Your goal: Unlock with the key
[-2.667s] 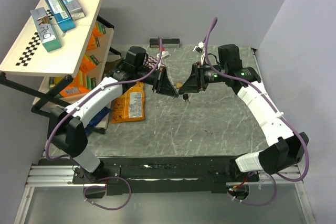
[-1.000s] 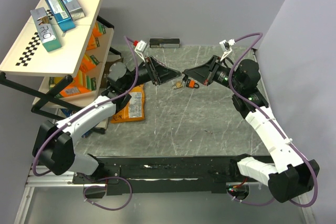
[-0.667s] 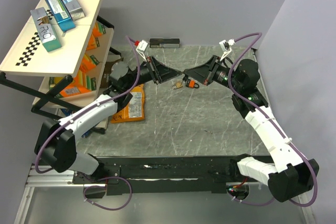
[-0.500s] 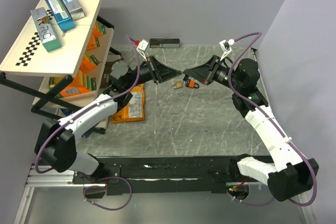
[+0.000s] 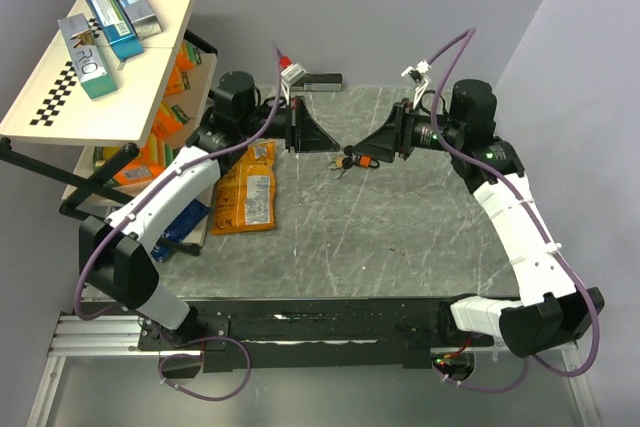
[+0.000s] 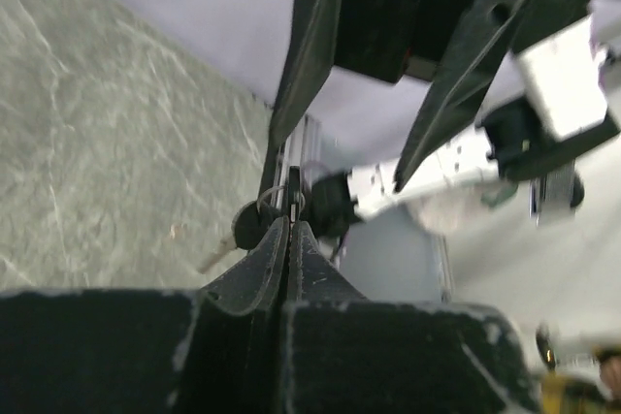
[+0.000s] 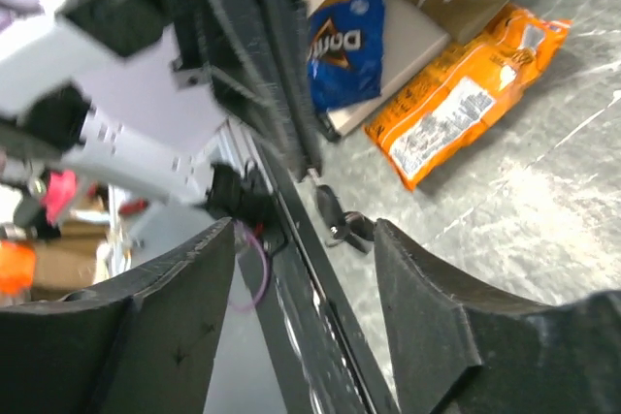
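The key (image 6: 250, 225) is a small cluster of black-headed keys on a thin ring. My left gripper (image 6: 290, 220) is shut, with that ring pinched at its tips. In the top view the left gripper (image 5: 335, 147) points right, and the key (image 5: 345, 160) lies just below its tip beside a small orange-red padlock (image 5: 367, 159). Whether the key is in the padlock is not visible. My right gripper (image 5: 362, 150) faces the left one from the right. In the right wrist view the right gripper (image 7: 306, 228) is open, and the key (image 7: 330, 206) shows ahead between its fingers, untouched.
An orange snack bag (image 5: 247, 195) lies left of the grippers on the grey stone table (image 5: 400, 237). A blue chip bag (image 7: 354, 41) sits by a shelf rack (image 5: 100, 97) with boxes at far left. A black box (image 5: 312, 80) rests at the back edge.
The right gripper has opened and drawn back a little to the right. The left arm has swung so its gripper points more level, with the key at its tip.
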`<state>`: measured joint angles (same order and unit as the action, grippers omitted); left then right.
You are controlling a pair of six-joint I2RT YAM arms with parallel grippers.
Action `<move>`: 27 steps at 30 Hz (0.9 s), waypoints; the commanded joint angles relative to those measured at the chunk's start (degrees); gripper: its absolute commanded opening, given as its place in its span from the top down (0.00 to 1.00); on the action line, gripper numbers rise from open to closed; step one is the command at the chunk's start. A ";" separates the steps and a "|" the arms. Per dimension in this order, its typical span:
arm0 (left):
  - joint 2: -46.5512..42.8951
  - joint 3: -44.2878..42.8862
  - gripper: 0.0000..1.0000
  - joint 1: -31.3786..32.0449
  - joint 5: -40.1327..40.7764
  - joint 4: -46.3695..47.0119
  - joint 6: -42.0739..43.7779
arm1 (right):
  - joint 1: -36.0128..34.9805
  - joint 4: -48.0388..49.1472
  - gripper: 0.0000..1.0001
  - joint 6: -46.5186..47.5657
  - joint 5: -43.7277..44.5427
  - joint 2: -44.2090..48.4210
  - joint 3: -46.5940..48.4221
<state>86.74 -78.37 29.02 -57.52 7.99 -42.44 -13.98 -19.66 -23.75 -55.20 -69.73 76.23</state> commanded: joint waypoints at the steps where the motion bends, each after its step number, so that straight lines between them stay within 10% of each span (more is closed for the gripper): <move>1: 1.85 -8.12 0.99 -0.01 -9.36 -25.21 19.23 | -0.69 -18.12 0.39 13.37 -5.97 -1.80 7.44; 22: 3.00 -9.61 0.99 0.69 -16.31 -27.32 18.79 | -9.75 -24.90 0.72 19.27 -5.88 -7.61 10.26; 27: 2.82 -9.61 0.99 0.78 -15.09 -26.71 18.88 | -10.28 -24.46 1.00 19.09 -6.50 -7.87 9.82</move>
<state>89.84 -85.54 29.32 -72.40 -19.66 -25.45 -23.35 -44.84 -4.80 -59.70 -77.34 84.38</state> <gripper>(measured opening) 0.027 0.105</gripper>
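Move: Hanging from the left hand's shut fingertips, the black-headed key sits about 3 cm to that hand's right, 1 cm back and 2 cm lower. From the open right hand the key is about 2 cm left, 1 cm back and 1 cm lower, almost between its fingers. The brass padlock lies some 11 cm ahead of the right hand and 4 cm left, the orange padlock 11 cm ahead and 3 cm right, both about 27 cm below. Drawing back towards the bases about 5 cm and sinking, the two hands travel together, the left keeping its shut grip on the key. The right also comes some 3 cm left and drops a little more than the left, turning nearly 20 degrees counter-clockwise as its fingers close from wide open and pinch the key's black part just off the left fingertips. ##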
